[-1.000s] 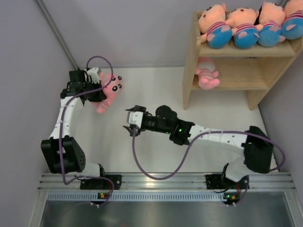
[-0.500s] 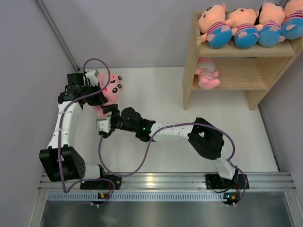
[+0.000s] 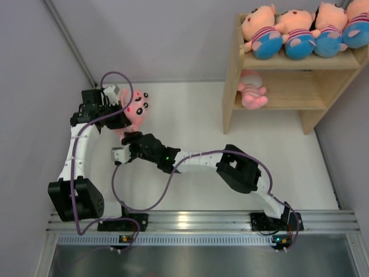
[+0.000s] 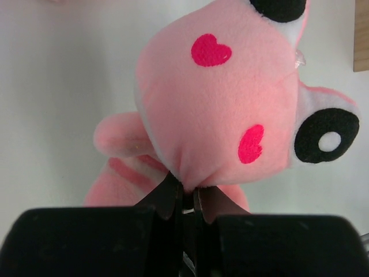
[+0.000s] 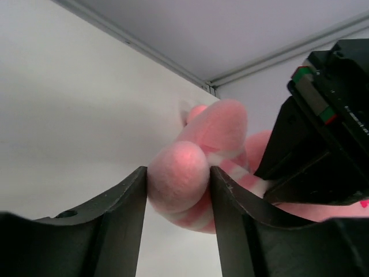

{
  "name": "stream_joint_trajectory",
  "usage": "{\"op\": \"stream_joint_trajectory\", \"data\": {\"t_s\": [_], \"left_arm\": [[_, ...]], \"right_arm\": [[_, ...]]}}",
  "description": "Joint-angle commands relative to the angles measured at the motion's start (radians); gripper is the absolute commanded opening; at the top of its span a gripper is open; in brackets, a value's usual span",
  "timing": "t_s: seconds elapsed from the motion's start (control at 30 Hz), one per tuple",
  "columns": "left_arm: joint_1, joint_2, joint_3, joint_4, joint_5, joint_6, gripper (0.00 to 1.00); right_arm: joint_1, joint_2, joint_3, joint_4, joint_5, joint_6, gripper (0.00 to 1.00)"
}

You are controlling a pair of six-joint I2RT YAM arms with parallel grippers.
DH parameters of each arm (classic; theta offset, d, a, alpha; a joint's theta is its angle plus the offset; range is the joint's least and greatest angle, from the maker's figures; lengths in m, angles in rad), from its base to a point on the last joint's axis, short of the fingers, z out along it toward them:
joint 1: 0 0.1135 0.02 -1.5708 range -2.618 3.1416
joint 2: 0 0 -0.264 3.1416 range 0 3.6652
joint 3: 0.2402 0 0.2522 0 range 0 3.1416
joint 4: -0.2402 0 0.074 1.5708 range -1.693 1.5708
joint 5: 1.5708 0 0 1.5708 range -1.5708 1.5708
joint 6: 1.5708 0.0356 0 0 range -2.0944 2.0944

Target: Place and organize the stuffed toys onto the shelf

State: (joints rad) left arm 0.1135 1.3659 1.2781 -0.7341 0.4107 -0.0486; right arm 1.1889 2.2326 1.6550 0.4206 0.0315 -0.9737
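Note:
An all-pink stuffed toy (image 3: 137,107) hangs at the left of the table, held at both ends. My left gripper (image 3: 119,113) is shut on a pinch of its head (image 4: 219,98), and the fingertips (image 4: 167,193) nip the plush fabric. My right gripper (image 3: 128,137) reaches across from the right. Both its jaws press on the toy's rounded striped limb (image 5: 176,173) from either side. The wooden shelf (image 3: 232,86) stands at the far right. Several peach-faced toys (image 3: 262,32) lie on its top tier, and one pink striped toy (image 3: 252,92) lies on the lower tier.
Grey walls close off the left, back and right sides. A metal rail (image 3: 190,219) runs along the near edge under both arm bases. Purple cables (image 3: 138,199) loop off both arms. The left gripper's black body (image 5: 323,133) sits close beside the right fingers.
My right arm swung left across the table to the hanging pink toy, and its jaws closed in on the toy's limb. The left arm lifted the toy slightly and held its grip.

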Motion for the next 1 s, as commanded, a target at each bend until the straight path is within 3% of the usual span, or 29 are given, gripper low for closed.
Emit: {"op": "stream_joint_trajectory", "data": {"t_s": [0.0,0.03,0.07,0.13,0.27,0.37,0.4,0.5,0.6,0.73,0.97], "left_arm": [[0.005,-0.036,0.023,-0.002,0.036,-0.01,0.0],[0.006,-0.04,0.018,-0.002,0.036,-0.01,0.0],[0.006,-0.042,0.017,-0.002,0.036,-0.01,0.0],[0.005,-0.041,0.013,-0.002,0.034,-0.005,0.0],[0.008,-0.04,0.012,-0.008,0.037,0.012,0.0],[0.008,-0.044,0.017,-0.027,0.048,0.061,0.21],[0.011,-0.048,0.017,-0.031,0.048,0.072,0.33],[0.014,-0.056,0.017,-0.047,0.037,0.095,0.56],[0.02,-0.062,0.033,-0.074,0.023,0.116,0.67],[0.022,-0.071,0.044,-0.099,0.04,0.156,0.77],[0.022,-0.039,0.076,-0.106,0.079,0.167,0.78]], "right_arm": [[0.012,0.053,0.116,-0.1,0.142,0.021,0.45],[0.012,0.062,0.146,-0.13,0.151,0.026,0.37],[0.012,0.062,0.149,-0.135,0.16,0.027,0.17],[0.012,0.044,0.137,-0.137,0.176,0.035,0.01],[0.009,-0.033,0.074,-0.111,0.176,0.09,0.0],[-0.002,-0.109,0.014,-0.109,0.116,0.148,0.0],[-0.005,-0.125,-0.01,-0.114,0.088,0.156,0.0],[-0.014,-0.182,-0.058,-0.151,0.045,0.174,0.0],[-0.026,-0.247,-0.124,-0.19,-0.007,0.21,0.0],[-0.057,-0.382,-0.208,-0.316,-0.131,0.257,0.0],[-0.141,-0.603,-0.258,-0.741,-0.335,0.293,0.0]]}}
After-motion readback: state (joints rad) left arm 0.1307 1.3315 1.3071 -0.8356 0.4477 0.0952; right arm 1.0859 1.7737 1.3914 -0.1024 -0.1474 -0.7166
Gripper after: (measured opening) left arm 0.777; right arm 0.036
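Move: The pink toy hangs in my left hand, pinched at the neck; its middle is about 2 cm back from and just below that hand point. From my right hand it lies some 5 cm ahead and 2 cm higher, a foot already between the open fingers. The other pink toy, on the table, is about 14 cm ahead of my left hand, 3 cm left, 15 cm down. The pink toy on the lower shelf is roughly 44 cm right of my right hand, 15 cm farther out, 8 cm higher. My right hand edges forward a bit and pinches shut on the foot of the toy. Only then does my left hand open wide, letting go of the neck and easing back about 2 cm. My right hand keeps its pinch and speeds off to the right, some 13 cm, and back about 5 cm, rolling roughly 25 degrees, away from my left hand and the toy on the table. ##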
